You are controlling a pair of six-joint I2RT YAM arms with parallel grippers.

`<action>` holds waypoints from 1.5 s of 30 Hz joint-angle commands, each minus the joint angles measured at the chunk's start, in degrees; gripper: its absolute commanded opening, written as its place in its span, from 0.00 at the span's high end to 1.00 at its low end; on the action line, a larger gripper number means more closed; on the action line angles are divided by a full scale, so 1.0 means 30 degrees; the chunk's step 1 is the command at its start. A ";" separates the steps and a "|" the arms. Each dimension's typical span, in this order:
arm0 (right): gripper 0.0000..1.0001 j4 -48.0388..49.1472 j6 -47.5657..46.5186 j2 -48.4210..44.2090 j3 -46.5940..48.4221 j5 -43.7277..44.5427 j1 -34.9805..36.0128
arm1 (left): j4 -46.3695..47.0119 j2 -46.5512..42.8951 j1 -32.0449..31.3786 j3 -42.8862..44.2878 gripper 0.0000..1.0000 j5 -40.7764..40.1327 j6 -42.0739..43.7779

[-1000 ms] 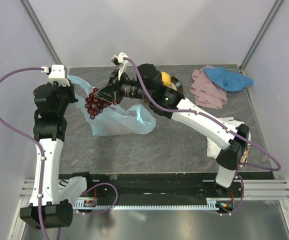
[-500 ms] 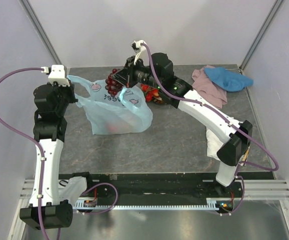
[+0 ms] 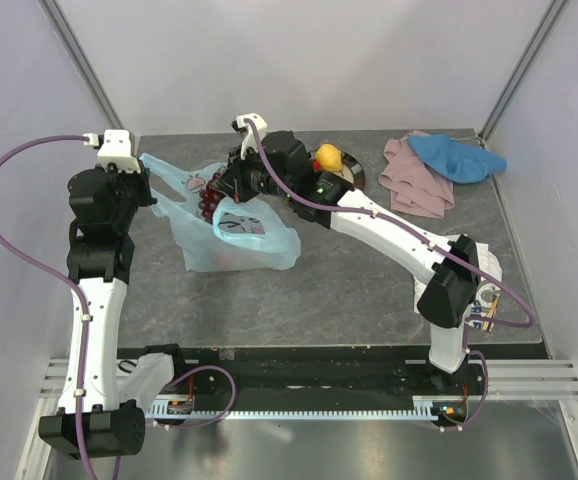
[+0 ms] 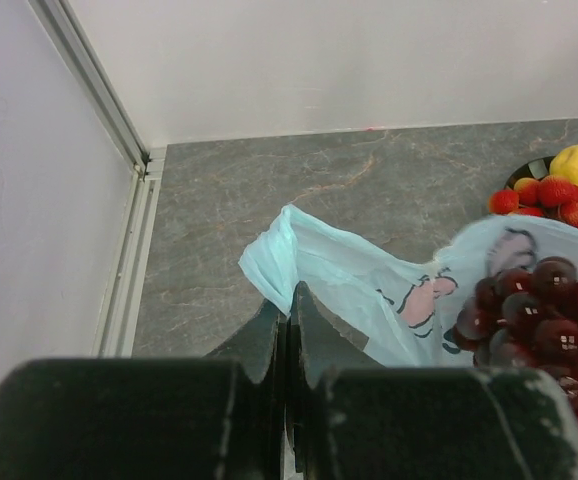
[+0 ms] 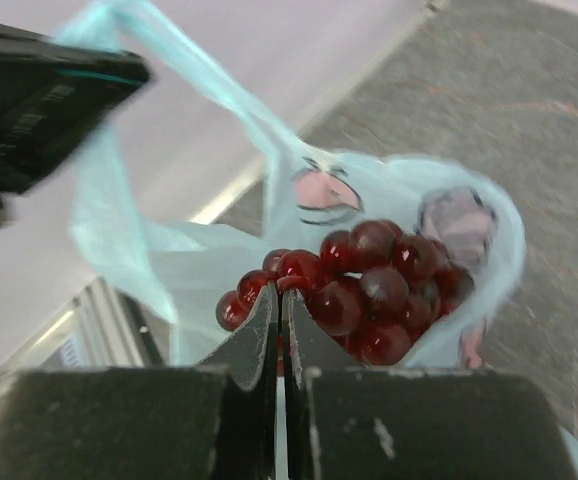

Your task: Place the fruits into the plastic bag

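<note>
The light-blue plastic bag stands open at the table's left centre. My left gripper is shut on one bag handle and holds it up; from above, the left gripper is at the bag's left corner. A bunch of dark red grapes hangs in my right gripper, which is shut on its top. The right gripper and the grapes are at the bag's mouth. A yellow lemon and small red berries lie on the dark-rimmed plate.
A pink cloth with a blue cloth on top lies at the back right. The right arm stretches diagonally across the table over the plate. Enclosure walls stand close behind and to the left of the bag.
The right gripper swung the grapes back toward the plate, then forward and down again into the bag's mouth. The bag's top edge shifted. The left gripper has kept still.
</note>
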 commanded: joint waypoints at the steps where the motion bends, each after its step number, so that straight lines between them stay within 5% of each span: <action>1: 1.00 -0.0775 -0.0635 0.0391 0.1283 0.3649 0.0093 | 0.0845 -0.0187 -0.0054 -0.0037 0.98 0.0232 0.0766; 14: 1.00 -0.3176 -0.2894 0.0712 0.1344 0.4973 0.2699 | 0.0874 -0.0187 -0.0054 -0.0037 0.98 0.0320 0.0708; 29: 0.99 -0.6372 -0.3011 0.3819 0.2778 0.6557 0.2759 | 0.0961 -0.0187 -0.0112 -0.0096 0.98 0.0379 0.0678; 35: 0.82 -0.6461 -0.2953 0.3820 0.2927 0.6439 0.2759 | 0.0932 -0.0187 -0.0113 -0.0096 0.98 0.0378 0.0708; 39: 0.62 -0.6431 -0.2982 0.3498 0.2809 0.6323 0.2701 | 0.0932 -0.0216 -0.0112 -0.0095 0.98 0.0379 0.0708; 45: 0.51 -0.6285 -0.3011 0.3059 0.2575 0.6059 0.2730 | 0.0932 -0.0216 -0.0142 -0.0096 0.98 0.0378 0.0679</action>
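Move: The open plastic bag I'm lowering into has its body about 19 cm below my right hand and some 2 cm back, level with it sideways; the grapes I already hold hang about 5 cm below and 3 cm to the left. The bag's gripped handle is roughly 15 cm left and 2 cm back, the fruit plate about 14 cm ahead, 24 cm right and 24 cm below. From my left hand, the bag's body lies some 16 cm right and 19 cm below, level fore and aft. I lower my right hand about 15 cm into the bag with the grapes: it sinks while swaying 2 cm forward and then some 5 cm back, then drops nearly straight, tipping the fingers roughly 30 degrees farther down. Once it stops, I open the fingers about halfway and let go of the grapes. My left hand stays still, pinching the handle. ##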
